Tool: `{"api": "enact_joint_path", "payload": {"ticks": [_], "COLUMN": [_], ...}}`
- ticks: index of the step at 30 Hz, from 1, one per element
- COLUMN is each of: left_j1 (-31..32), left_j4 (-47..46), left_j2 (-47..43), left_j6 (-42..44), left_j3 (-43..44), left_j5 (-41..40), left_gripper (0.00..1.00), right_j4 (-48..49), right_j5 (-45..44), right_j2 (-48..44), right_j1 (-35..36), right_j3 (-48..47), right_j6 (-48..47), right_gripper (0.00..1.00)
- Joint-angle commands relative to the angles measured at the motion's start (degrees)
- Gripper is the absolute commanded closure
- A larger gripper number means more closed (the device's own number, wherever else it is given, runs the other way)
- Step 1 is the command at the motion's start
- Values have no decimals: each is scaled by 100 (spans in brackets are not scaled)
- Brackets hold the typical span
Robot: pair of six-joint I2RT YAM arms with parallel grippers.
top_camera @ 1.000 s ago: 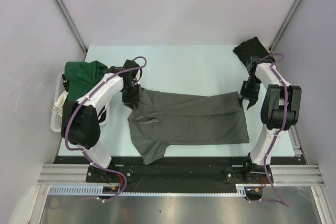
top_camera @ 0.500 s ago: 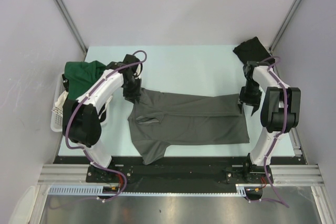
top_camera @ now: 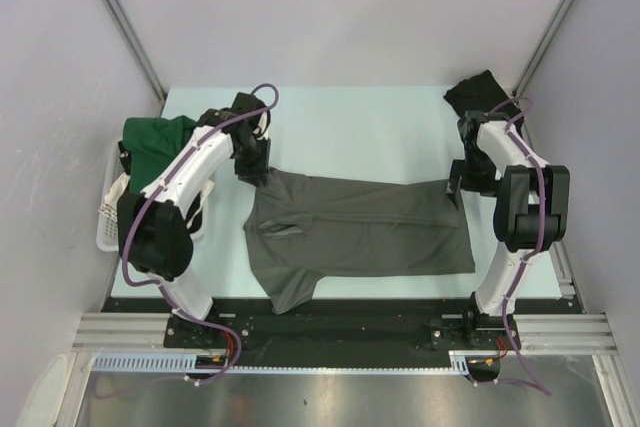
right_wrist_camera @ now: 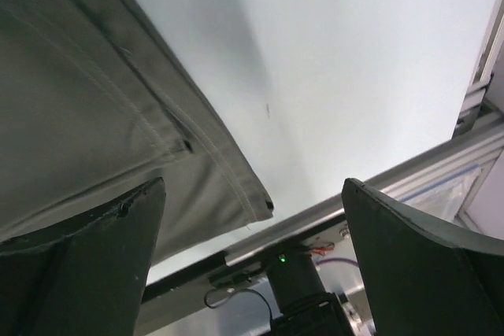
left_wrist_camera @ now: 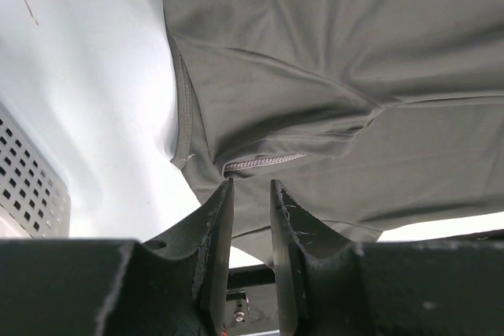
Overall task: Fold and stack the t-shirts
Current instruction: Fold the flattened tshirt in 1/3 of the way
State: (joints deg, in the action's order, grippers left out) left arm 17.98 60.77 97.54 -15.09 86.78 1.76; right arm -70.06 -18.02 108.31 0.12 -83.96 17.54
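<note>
A dark charcoal grey t-shirt lies spread flat across the table's front middle. My left gripper hovers at its far left corner; in the left wrist view its jaws stand a narrow gap apart with nothing between them, the grey cloth beyond. My right gripper is at the shirt's far right corner, wide open and empty, with the shirt's hem corner below it. A black t-shirt lies bunched at the back right. A dark green t-shirt is draped over the basket.
A white slatted basket stands at the table's left edge and shows in the left wrist view. The metal frame rail runs along the table's right side. The pale table stretches behind the shirt.
My left gripper has drawn back from over the shirt's far left corner toward the far side. My right gripper has shifted slightly left to the shirt's far right corner. The shirt has not moved.
</note>
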Motion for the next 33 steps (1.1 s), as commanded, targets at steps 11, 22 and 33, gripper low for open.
{"api": "enact_joint_path", "payload": {"ticks": [11, 22, 33], "left_j1": [48, 48, 39], "left_j4": [-127, -795, -830], "left_j2": [-112, -51, 1091], "left_j6": [59, -108, 120], "left_j3": [23, -619, 787], "left_j5": [-167, -562, -1186], "left_gripper": [70, 70, 70], "right_j4": [818, 959, 1153], "right_j5": [-581, 184, 281], "right_j2": [94, 23, 269], "right_j1": [559, 498, 190], "right_j3": [-2045, -1352, -1298], "right_j6": [-84, -49, -190], "right_gripper": [0, 0, 0]}}
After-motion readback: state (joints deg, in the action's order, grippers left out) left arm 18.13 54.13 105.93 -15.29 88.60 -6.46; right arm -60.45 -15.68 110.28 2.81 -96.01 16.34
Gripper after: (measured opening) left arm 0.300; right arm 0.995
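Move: The left hand hovers with the folded-over edge's left corner about 5 cm ahead, 2 cm to its right and 10 cm below. The sleeve opening lies some 11 cm back, 5 cm right of this hand; the basket sits about 24 cm left, 3 cm back. For the low right hand, the folded edge's right corner is about 4 cm ahead and 6 cm left, the shirt's near right corner 18 cm back and 4 cm left. Already open wide, the right hand swings forward and up past the folded edge, about 12 cm out and 8 cm up, its fingers tipping forward some 25 degrees; over the bare table beyond, it sinks nearly 5 cm and eases back a little. The left, fingers kept slightly open, waits, then sinks about 4 cm and reaches 4 cm forward towards the fold's left corner. ##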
